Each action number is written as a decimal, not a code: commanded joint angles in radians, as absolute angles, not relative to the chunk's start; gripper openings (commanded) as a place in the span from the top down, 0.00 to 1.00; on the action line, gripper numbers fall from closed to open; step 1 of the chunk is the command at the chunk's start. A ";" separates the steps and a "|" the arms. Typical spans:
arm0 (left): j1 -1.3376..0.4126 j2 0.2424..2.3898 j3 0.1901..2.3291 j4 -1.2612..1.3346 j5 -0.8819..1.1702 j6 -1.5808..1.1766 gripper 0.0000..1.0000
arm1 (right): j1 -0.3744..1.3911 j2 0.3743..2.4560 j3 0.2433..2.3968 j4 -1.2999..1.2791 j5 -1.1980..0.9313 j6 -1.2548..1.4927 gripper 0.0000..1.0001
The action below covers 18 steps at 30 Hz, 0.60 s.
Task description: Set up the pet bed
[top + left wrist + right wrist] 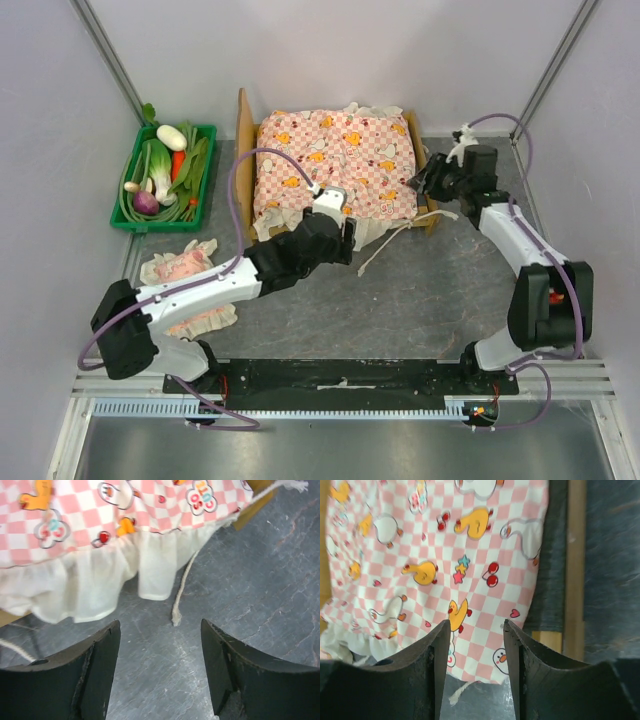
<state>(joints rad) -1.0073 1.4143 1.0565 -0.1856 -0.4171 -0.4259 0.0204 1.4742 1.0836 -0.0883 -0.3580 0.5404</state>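
The pet bed (243, 135) stands at the back of the table, a light-wood frame with its headboard on the left. A pink-checked mattress (335, 160) with duck prints covers it, and its white frill (90, 587) hangs over the near side. My left gripper (345, 232) hovers open just in front of that frill; in the left wrist view the gripper (160, 625) holds nothing, with bare table between its fingers. My right gripper (425, 183) is at the bed's right end, open (476, 622) over the mattress corner (470, 580), beside the wooden rail (576, 555).
A small pink frilled pillow (185, 268) lies on the table at the left, partly under my left arm. A green tray (140, 222) of vegetables sits at the back left. A white cord (395, 240) trails from the bed's near right corner across the grey table.
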 commanded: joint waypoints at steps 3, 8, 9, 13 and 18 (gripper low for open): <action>-0.891 1.253 1.042 -0.291 -0.427 -0.423 0.27 | 0.092 1.624 1.144 -0.153 -0.279 0.496 0.46; -0.804 1.155 1.034 -0.317 -0.414 -0.399 0.26 | 0.129 1.686 1.164 -0.178 -0.247 0.456 0.46; -0.795 1.131 1.032 -0.327 -0.416 -0.396 0.26 | 0.133 1.692 1.160 -0.176 -0.236 0.451 0.48; -0.761 1.083 1.026 -0.347 -0.434 -0.382 0.26 | 0.141 1.712 1.175 -0.190 -0.152 0.407 0.83; -0.739 1.068 1.017 -0.367 -0.434 -0.371 0.25 | 0.143 1.715 1.206 -0.224 0.073 0.330 0.92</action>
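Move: Under the right hand, about 10 cm down and some 3 cm to its left, lies the near right corner of the pet bed's patterned cover. The frame's right near corner is about 4 cm back and 11 cm below that hand. The right tie's knot is roughly 5 cm back, 4 cm left and 12 cm lower. For the empty left hand, the left tie lies about 16 cm left, 2 cm back and 17 cm below, with the frame's left near corner some 19 cm left, 2 cm ahead and 14 cm below. Dropping about 10 cm almost straight down onto the cover's near right corner, with a small shift left, the right hand tips down some 10 degrees. It then shuts its half-open fingers on the cloth just inside the rail, rolling its left side down as they close. Meanwhile the left hand, still open and empty, swings about 12 cm left and rises 8 cm, towards the left tie, turning slightly counter-clockwise. ##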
